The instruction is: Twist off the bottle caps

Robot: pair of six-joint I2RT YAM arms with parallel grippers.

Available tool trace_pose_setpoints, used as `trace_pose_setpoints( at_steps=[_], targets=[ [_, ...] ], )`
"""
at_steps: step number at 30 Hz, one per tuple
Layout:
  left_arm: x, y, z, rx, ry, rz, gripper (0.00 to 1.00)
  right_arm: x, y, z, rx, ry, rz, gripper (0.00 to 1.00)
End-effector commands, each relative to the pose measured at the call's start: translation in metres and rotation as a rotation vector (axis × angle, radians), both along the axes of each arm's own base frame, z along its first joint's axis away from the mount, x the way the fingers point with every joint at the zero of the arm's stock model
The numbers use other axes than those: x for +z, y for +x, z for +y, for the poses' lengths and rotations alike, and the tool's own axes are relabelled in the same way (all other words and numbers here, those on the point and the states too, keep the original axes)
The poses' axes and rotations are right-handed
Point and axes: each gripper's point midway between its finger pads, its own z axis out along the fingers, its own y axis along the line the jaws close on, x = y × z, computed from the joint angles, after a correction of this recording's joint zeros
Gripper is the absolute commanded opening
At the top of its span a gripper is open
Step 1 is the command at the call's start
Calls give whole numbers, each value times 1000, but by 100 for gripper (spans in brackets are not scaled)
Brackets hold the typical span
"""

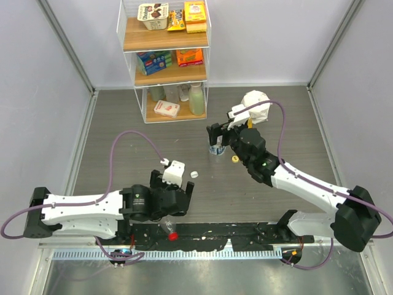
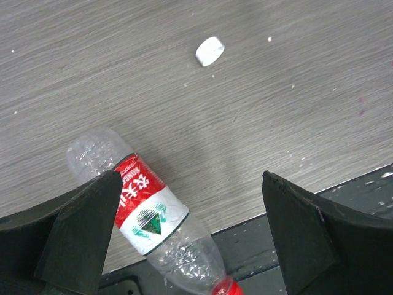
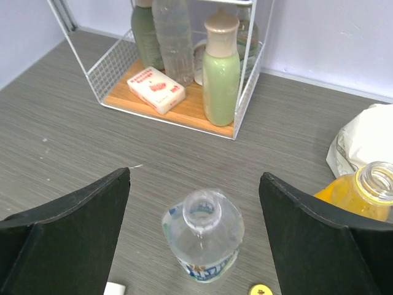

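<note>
A clear bottle with a red label [image 2: 144,212] lies on its side at the table's near edge, its red cap [image 2: 227,287] still on and resting over the black rail. My left gripper [image 2: 190,236] hangs open above it, and its fingers [image 2: 80,236] do not touch the bottle [image 1: 167,226]. A loose white cap [image 2: 210,51] lies farther out on the table [image 1: 194,174]. The blue-label bottle [image 3: 204,236] stands upright with an open mouth, and my right gripper [image 3: 196,246] stands open around it without touching. A yellow cap [image 3: 259,290] lies beside it. The yellow bottle [image 3: 368,190] is uncapped too.
A white wire shelf [image 1: 164,61] stands at the back with boxes on its upper levels. Its bottom level holds a pale green bottle [image 3: 221,70] and a small red-and-white box [image 3: 156,90]. A crumpled white bag [image 1: 256,104] lies behind the yellow bottle. The black rail [image 1: 233,232] runs along the near edge.
</note>
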Motion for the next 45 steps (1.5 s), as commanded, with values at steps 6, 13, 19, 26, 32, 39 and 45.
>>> trace_pose_setpoints(
  at_steps=[6,13,19,26,32,39,45],
  targets=[
    [-14,-10,25,54,228,92,100,40,-29,11,121,129,36,90],
    [-24,-24,40,67,258,175,100,31,-45,10,165,134,96,90],
    [-39,-42,32,62,89,281,100,17,-52,12,193,129,141,90],
    [-68,-69,35,80,12,441,86,10,-56,19,231,123,178,91],
    [-85,-87,34,44,51,533,69,2,-79,52,430,144,262,89],
    [-102,-95,13,-24,22,573,42,-34,-109,87,633,135,422,73],
    [-112,-94,-4,-49,-13,565,35,-71,-129,118,756,57,546,36]
  ],
)
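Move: The red-capped bottle lies on its side, its middle level with the left hand fore-and-aft, about 6 cm to its left and 11 below, cap end towards the base. The loose white cap is some 18 cm ahead and 7 right of the left hand. From the right hand the red-capped bottle is roughly 29 cm back, 25 left and 20 below; the open clear bottle stands 3 cm ahead, 1 left, its middle 12 below. Left sinks and draws back about 9 cm, closing round the bottle's neck; right swings back-left and down, half-closing. ##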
